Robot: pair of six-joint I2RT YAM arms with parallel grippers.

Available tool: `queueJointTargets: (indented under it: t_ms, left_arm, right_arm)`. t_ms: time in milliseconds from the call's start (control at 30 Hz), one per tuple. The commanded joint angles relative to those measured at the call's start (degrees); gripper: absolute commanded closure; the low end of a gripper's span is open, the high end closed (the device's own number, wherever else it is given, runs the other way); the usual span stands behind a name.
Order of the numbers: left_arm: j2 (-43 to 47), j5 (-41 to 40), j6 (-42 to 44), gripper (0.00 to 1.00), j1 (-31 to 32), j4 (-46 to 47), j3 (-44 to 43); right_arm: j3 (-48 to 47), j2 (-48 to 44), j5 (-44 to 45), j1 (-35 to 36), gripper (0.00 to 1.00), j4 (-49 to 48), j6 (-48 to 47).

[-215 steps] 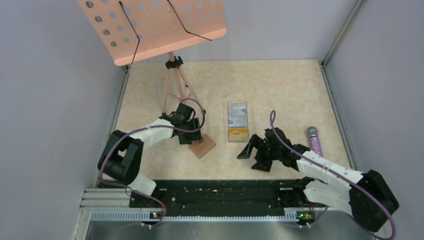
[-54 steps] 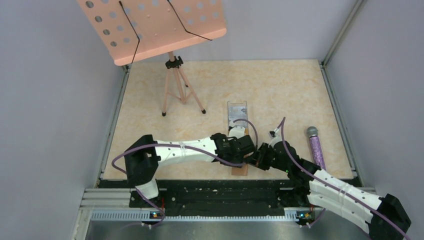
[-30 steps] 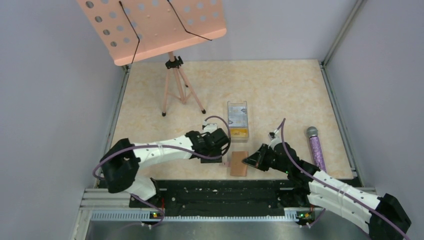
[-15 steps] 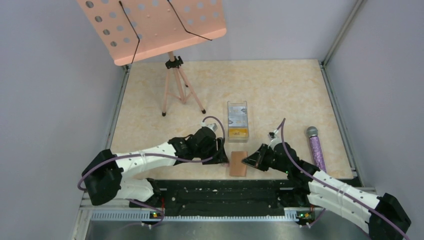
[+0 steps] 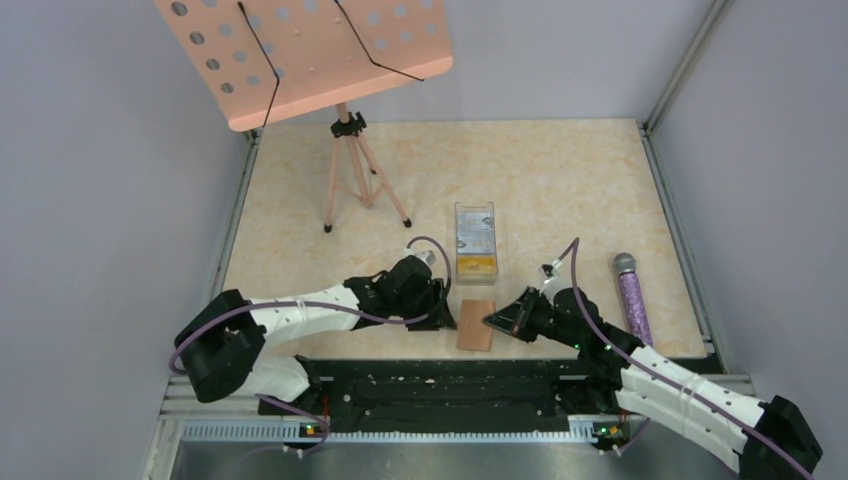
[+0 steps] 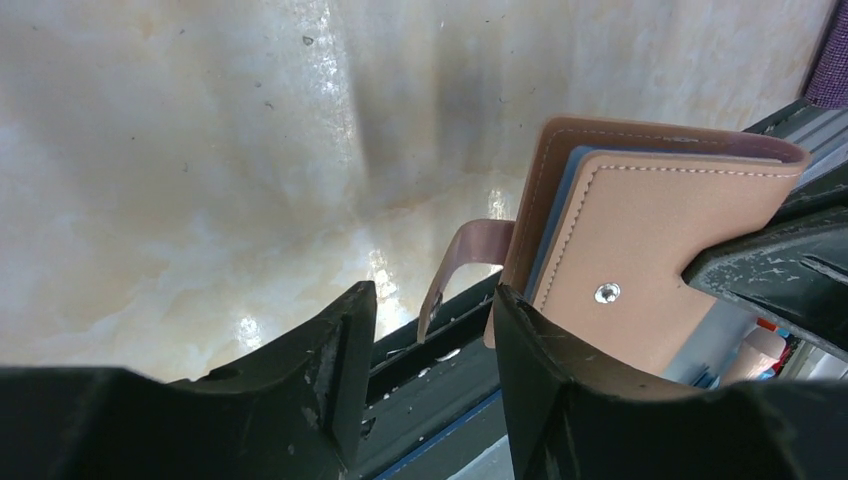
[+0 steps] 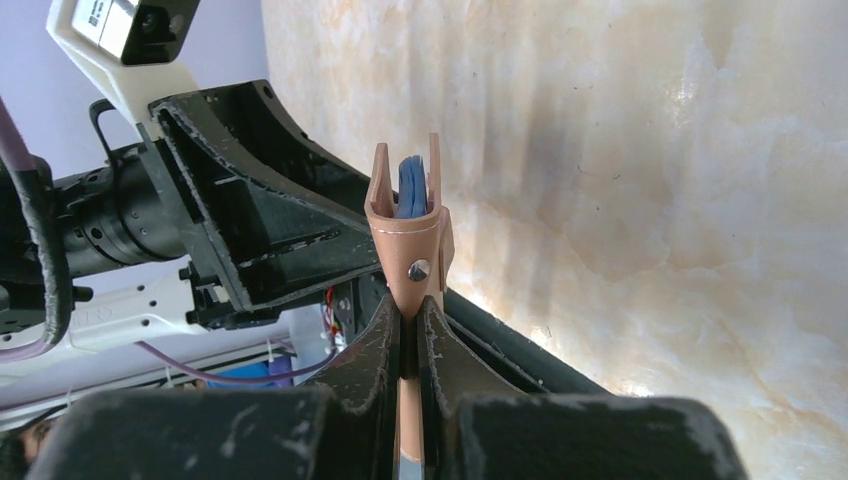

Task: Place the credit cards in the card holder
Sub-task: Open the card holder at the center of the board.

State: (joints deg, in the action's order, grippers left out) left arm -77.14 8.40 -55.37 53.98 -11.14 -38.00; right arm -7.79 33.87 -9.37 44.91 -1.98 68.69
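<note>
The brown card holder (image 5: 477,325) lies near the table's front edge, its blue inner faces showing between the covers in the right wrist view (image 7: 408,215). My right gripper (image 5: 497,322) is shut on its right edge (image 7: 410,315). My left gripper (image 5: 443,315) is open and empty at the holder's left side, its jaws either side of the loose snap tab (image 6: 465,255) without closing on it (image 6: 430,300). The holder fills the right of the left wrist view (image 6: 660,240). The credit cards (image 5: 475,243), pale blue and yellow-orange, lie in a clear box behind the holder.
A pink music stand (image 5: 310,50) on a tripod (image 5: 355,180) stands at the back left. A purple microphone (image 5: 631,290) lies at the right. The black base rail (image 5: 450,385) runs just in front of the card holder.
Over the last second my left gripper came down and right from near the clear box to the holder's left edge. The right gripper has kept hold of the holder, almost still.
</note>
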Motion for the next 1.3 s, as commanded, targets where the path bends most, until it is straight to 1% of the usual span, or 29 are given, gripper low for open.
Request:
queueJointTargets:
  t_ms: [0,33,200,233,300,333,400,433,467,500,567,633,667,700,733,800,867,1033,1167,1267]
  left_arm:
    - [-1.9,1.6,1.2,0.50,-0.2,4.7,0.3]
    - [-2.3,1.8,1.3,0.52,-0.2,5.1,0.3]
    - [-2.9,3.5,1.6,0.71,-0.3,6.1,-0.3]
    - [-2.6,3.4,1.7,0.79,-0.3,6.1,-0.3]
    - [-1.5,2.5,2.0,0.98,-0.3,4.9,-0.6]
    - [-0.8,2.1,2.4,1.00,-0.3,3.8,-0.8]
    - [1.1,1.2,3.9,1.00,-0.5,0.8,-2.2]
    - [2.2,0.9,5.1,1.00,-0.5,-1.3,-3.3]
    - [3.2,0.2,6.7,1.00,-0.5,-4.1,-5.0]
    - [4.2,-0.4,8.8,1.00,-0.6,-6.9,-7.1]
    - [5.7,-1.2,14.4,1.00,-0.6,-14.1,-12.2]
    - [6.4,-2.1,20.3,1.00,-0.6,-21.9,-18.4]
    - [6.5,-2.1,23.4,1.00,-0.6,-25.2,-21.7]
    - [6.7,-1.5,26.3,1.00,-0.6,-28.4,-24.7]
    - [6.7,-1.0,29.0,1.00,-0.6,-31.2,-27.6]
    - [6.7,0.2,33.7,1.00,-0.6,-36.3,-32.9]
    - [6.8,3.0,37.1,1.00,-0.6,-39.0,-37.2]
    - [7.2,12.3,44.1,1.00,-0.6,-43.7,-45.5]
    - [6.4,18.0,48.1,1.00,-0.6,-49.7,-51.0]
    - [5.4,21.8,49.5,1.00,-0.5,-52.8,-52.8]
  right_arm:
    - [0.3,-0.4,-0.9,0.7,1.00,-3.9,1.2]
    - [0.3,-0.4,-1.0,0.7,1.00,-3.9,1.2]
    - [0.3,-0.6,-1.0,0.7,1.00,-3.7,1.5]
    - [0.1,-0.5,-1.2,0.6,1.00,-3.8,1.5]
    - [-0.7,-0.4,-1.5,0.7,1.00,-2.8,1.2]
    - [-1.3,-0.3,-1.3,0.7,1.00,-1.7,0.7]
    - [-3.0,-0.2,-1.0,0.7,1.00,1.1,-1.0]
    - [-4.1,-0.1,-0.8,0.6,0.98,3.5,-2.2]
    - [-5.5,-0.1,-0.4,0.7,0.91,5.9,-3.6]
    - [-7.1,0.0,0.2,0.7,0.82,8.5,-5.5]
    - [-11.4,0.2,1.8,0.7,0.54,14.5,-9.5]
    - [-16.2,0.4,3.6,0.7,0.31,20.5,-14.1]
    - [-18.6,0.5,4.5,0.7,0.21,22.8,-16.1]
    - [-20.7,0.6,5.1,0.6,0.15,24.9,-17.9]
    - [-22.7,0.6,5.6,0.7,0.11,26.4,-19.5]
    - [-26.1,0.8,5.3,0.7,0.08,27.8,-22.1]
    - [-28.8,0.9,3.9,0.7,0.05,27.4,-23.7]
    - [-33.0,1.9,-2.4,0.7,0.04,22.3,-30.0]
    - [-36.8,2.3,-4.8,0.7,0.01,22.1,-34.9]
    - [-38.9,2.6,-6.8,0.7,0.01,21.0,-37.7]
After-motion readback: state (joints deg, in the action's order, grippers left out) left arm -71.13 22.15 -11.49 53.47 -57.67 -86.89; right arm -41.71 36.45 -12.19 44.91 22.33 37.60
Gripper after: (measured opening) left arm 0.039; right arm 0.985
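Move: The left hand's half-open fingers already straddle the card holder's strap, about 1 cm right of and 1 cm below their closing point; the holder's middle lies roughly 5 cm to the right, level fore and aft. The right hand grips the holder, its middle some 2 cm left and 1 cm below that hand point. The clear card box stands about 16 cm ahead and 5 cm right of the left hand, some 8 cm lower. The left fingers shut on the holder's strap after easing about 1 cm right and down, then carry it up some 24 cm, the wrist turning clockwise while the fingers tip upward. As that rise begins, the right fingers let go of the holder and open wide; the right hand climbs about 15 cm beside it, tipping its fingers up roughly 30 degrees. ##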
